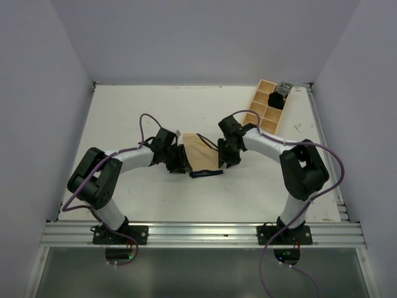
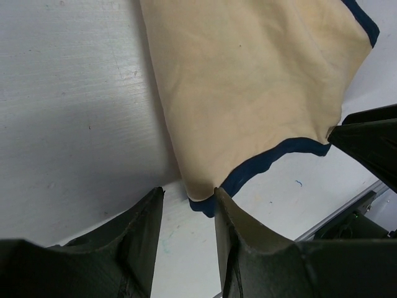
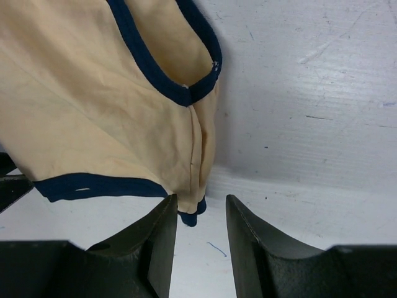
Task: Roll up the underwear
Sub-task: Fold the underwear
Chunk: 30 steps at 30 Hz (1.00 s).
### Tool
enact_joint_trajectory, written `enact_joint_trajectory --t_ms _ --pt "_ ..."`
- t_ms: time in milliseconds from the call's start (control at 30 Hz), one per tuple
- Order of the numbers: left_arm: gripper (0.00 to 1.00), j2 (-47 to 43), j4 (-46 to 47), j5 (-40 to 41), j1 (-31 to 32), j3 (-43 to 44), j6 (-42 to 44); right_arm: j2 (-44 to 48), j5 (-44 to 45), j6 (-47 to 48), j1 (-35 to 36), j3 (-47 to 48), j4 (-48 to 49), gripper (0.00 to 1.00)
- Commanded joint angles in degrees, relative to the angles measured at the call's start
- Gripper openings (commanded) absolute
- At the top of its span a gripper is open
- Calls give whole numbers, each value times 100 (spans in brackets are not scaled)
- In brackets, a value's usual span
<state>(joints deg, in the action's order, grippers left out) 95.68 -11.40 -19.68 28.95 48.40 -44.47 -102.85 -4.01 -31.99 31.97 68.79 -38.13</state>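
Observation:
The underwear point(image 1: 201, 156) lies flat on the white table between the two arms, tan with dark blue trim along its near edge. My left gripper point(image 1: 180, 164) stands open at its left near corner; in the left wrist view that trimmed corner point(image 2: 205, 202) sits just at the tips of the gripper point(image 2: 188, 191), not clamped. On the right side, my right gripper point(image 1: 227, 159) is open too. In the right wrist view a folded, trimmed corner point(image 3: 193, 214) hangs beside the left finger point(image 3: 158, 242) of the gripper point(image 3: 201, 198), with a bare gap between the jaws.
A light wooden compartment tray point(image 1: 259, 110) stands at the back right with a dark item point(image 1: 277, 99) in one cell. White walls close in the table on three sides. An aluminium rail point(image 1: 198, 233) runs along the near edge.

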Motion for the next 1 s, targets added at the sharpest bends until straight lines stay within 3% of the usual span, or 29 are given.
enact_joint_trajectory --t_ms 0,300,367,400,500,700,900,967 --pt "42 56 191 96 32 2 -106 -7 -117 96 11 -33 165 41" --pt "34 258 296 17 102 64 -220 37 -223 43 11 -428 367 40" --pt "28 267 305 35 128 73 -229 19 -223 43 11 -437 385 38" --pt "24 267 305 69 128 64 -246 -7 -223 52 11 -428 394 33" --pt "0 267 192 157 128 134 -194 -16 -179 52 11 -437 385 20" --pt "0 214 -345 631 111 345 228 19 -197 17 11 -604 420 11" --pt "0 206 -591 756 111 407 553 177 -197 -35 11 -683 447 11" --pt "0 171 -653 781 111 407 658 239 -284 -132 20 -718 464 16"
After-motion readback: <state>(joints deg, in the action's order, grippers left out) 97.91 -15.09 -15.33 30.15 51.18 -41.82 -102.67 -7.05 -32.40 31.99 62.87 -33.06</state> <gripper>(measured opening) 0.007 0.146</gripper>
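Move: The folded underwear lies between the hands. Its near-left corner is barely 1 cm right of the left hand, 1 cm back and 1 cm below. Its near-right corner is roughly 2 cm back from the right hand, 1 cm left and 2 cm below. The wooden box stands about 24 cm ahead and 15 cm right of the right hand. Both hands sink, left about 1 cm, right about 2 cm while drawing back, and pinch the underwear's near corners. ##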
